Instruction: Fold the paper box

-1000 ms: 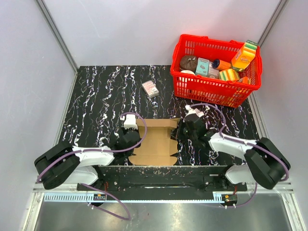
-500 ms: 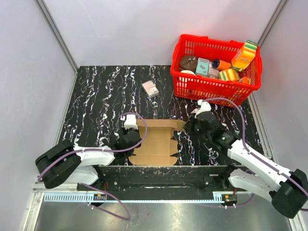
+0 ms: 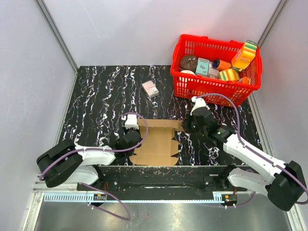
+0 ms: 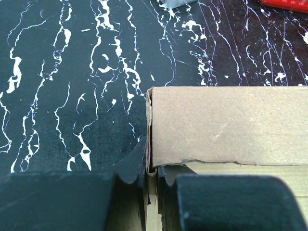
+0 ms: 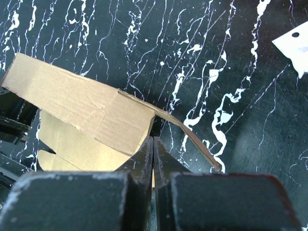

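The paper box (image 3: 156,144) is a flat brown cardboard sheet lying near the table's front edge, between the two arms. My left gripper (image 3: 132,138) is shut on its left edge. In the left wrist view the fingers (image 4: 155,171) pinch the end of a folded panel (image 4: 221,125). My right gripper (image 3: 185,127) sits at the box's far right corner. In the right wrist view its jaws (image 5: 153,142) are pressed together under a raised, curling end flap (image 5: 187,132), with nothing between them. The brown panel (image 5: 82,106) lies to their left.
A red basket (image 3: 211,92) full of printed grocery packs stands at the back right, close behind my right arm. A small white-and-pink carton (image 3: 150,88) lies on the black marbled table behind the box. Grey walls enclose the table.
My right arm has stretched out and its gripper has shifted from the box's right edge to the far right corner, opening briefly and closing again. The left gripper has kept its hold.
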Controlling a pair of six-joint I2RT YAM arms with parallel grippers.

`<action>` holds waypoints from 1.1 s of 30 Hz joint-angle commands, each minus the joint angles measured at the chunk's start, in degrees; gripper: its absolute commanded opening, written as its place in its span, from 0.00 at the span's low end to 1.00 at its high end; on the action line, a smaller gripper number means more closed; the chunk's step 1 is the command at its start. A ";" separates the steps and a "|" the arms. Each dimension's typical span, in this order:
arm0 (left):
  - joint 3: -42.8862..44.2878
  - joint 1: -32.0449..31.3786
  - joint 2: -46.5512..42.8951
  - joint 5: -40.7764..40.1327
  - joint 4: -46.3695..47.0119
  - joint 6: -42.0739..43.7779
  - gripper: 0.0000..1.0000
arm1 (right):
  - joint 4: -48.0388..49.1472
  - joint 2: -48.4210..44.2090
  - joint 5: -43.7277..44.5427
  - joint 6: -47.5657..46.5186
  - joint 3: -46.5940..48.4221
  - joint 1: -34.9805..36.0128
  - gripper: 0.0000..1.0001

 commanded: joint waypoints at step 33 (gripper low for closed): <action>1.12 -0.16 1.27 2.64 5.24 0.74 0.00 | 12.04 9.29 -10.27 3.38 2.62 -0.16 0.01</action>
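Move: The fold at the right end of the box's far wall lies about 5 cm to my right hand's left, 1 cm ahead and some 4 cm lower. The loose end tab sticks out just below that hand, 2 cm to its right and level fore and aft; the box floor's middle is about 13 cm left, 9 cm back and 9 cm down. From my left hand, pinching the box's left edge, the fold lies some 16 cm right, 1 cm ahead. My right hand, fingers still shut, heads left about 5 cm from beyond the far wall's right end to its end fold, first edging forward, then dipping about 1.5 cm and coming partly back up. As it goes, the wrist rolls and swings counter-clockwise, a little under 10 degrees each. My left hand keeps its pinch on the box's left edge, nearly still. ##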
